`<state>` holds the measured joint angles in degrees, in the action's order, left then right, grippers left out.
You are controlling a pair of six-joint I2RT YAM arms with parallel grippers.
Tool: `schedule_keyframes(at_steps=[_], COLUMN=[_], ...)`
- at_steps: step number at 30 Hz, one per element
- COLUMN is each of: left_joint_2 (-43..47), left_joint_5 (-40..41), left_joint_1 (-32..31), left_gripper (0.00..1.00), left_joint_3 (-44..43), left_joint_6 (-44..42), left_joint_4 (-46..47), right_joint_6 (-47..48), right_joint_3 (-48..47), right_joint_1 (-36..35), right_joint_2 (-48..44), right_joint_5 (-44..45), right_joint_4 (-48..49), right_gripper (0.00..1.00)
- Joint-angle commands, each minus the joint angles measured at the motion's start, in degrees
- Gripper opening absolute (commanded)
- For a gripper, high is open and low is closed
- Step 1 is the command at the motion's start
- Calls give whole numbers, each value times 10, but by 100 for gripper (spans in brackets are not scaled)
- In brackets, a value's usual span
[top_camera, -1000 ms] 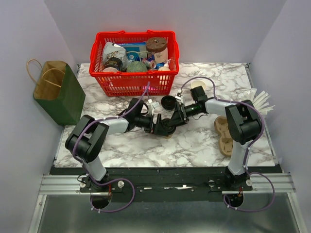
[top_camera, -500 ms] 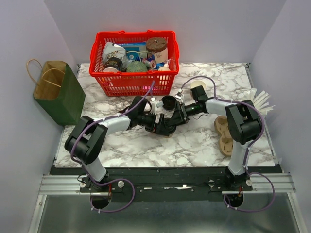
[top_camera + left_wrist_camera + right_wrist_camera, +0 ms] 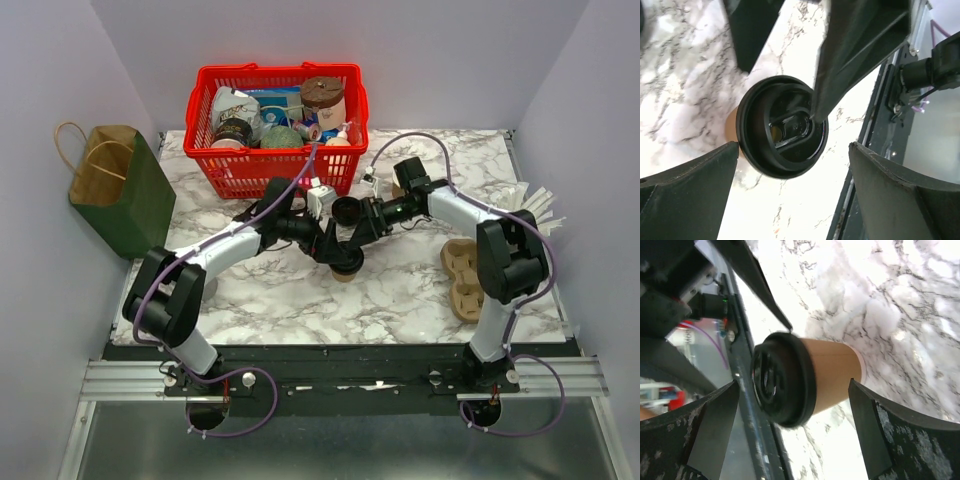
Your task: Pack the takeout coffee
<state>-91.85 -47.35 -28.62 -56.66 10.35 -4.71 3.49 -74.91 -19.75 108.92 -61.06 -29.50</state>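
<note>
The takeout coffee (image 3: 346, 263) is a tan paper cup with a black lid, standing upright on the marble table (image 3: 400, 295). My left gripper (image 3: 325, 243) hovers open just above it on its far left. In the left wrist view the lid (image 3: 782, 127) lies between and below the spread jaws (image 3: 792, 146), untouched. My right gripper (image 3: 356, 234) is open on the cup's far right. The right wrist view shows the cup's side (image 3: 835, 372) and lid (image 3: 782, 385) between the open jaws (image 3: 794, 384), with a gap on both sides.
A red basket (image 3: 270, 175) full of groceries stands at the back. A green paper bag (image 3: 120, 195) is off the table's left edge. A brown pulp cup carrier (image 3: 462, 275) lies at the right, white sticks (image 3: 540, 207) beyond it. A small black round thing (image 3: 347, 209) sits behind the cup.
Both grippers have drawn up and back from the cup toward the basket, so its black lid now shows. The right jaws have spread wider. The cup has stayed in place.
</note>
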Motion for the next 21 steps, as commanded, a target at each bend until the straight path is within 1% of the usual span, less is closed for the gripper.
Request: schedule_keyframes(at_steps=[1, 3, 5, 8, 10, 12, 14, 15, 16, 19, 21], left_joint_2=[40, 61, 73, 84, 97, 113, 125, 136, 142, 161, 171], left_joint_5=[5, 15, 44, 91, 99, 97, 97, 106, 112, 145, 153], left_joint_1=[26, 26, 23, 32, 43, 63, 74, 85, 90, 111, 121], left_gripper=[99, 99, 99, 98, 97, 97, 96, 96, 96, 96, 96], left_joint_3=[-3, 8, 39, 77, 94, 95, 86, 82, 74, 66, 66], left_joint_6=[-70, -112, -118, -77, -40, -20, -16, -19, -19, -11, 4], left_joint_4=[-63, -72, -50, 1, 33, 40, 33, 28, 17, 8, 8], right_joint_6=[116, 146, 185, 266, 317, 352, 417, 441, 488, 570, 596], right_joint_3=[-30, -32, -33, -37, -38, -57, -79, -88, -93, -75, -72], right_joint_1=[4, 4, 4, -6, -21, -39, -54, -75, -86, -123, -143], right_joint_2=[-60, -76, -100, -135, -147, -144, -130, -123, -124, -129, -126], right_joint_5=[73, 112, 134, 156, 175, 181, 184, 190, 204, 229, 240], right_joint_4=[-89, -108, -114, -130, -119, -128, -154, -176, -181, -181, -181], right_gripper=[98, 98, 98, 100, 100, 100, 100, 100, 100, 100, 100])
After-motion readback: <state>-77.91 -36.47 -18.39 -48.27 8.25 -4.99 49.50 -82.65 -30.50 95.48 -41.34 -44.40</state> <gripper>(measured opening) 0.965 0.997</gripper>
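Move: The lidded coffee cup stands below and between the hands. From the right hand its middle is about 5 cm left, 4 cm back and 7 cm down; from the left hand it is some 5 cm right, 3 cm back and 9 cm down. The spare black lid lies about 15 cm farther out than that cup and level with it sideways. The second cup is around 17 cm ahead of the right hand and 9 cm to its right. Neither hand takes hold of the lidded cup. The left heads away from it, about 8 cm left and latterly some 3.5 cm forward, turning roughly 20 degrees counter-clockwise. The right climbs about 6 cm above it, swinging 3 cm right and then back left, while its wrist rolls over by nearly 60 degrees, fingers ending steeper; both grippers stay wide open. ##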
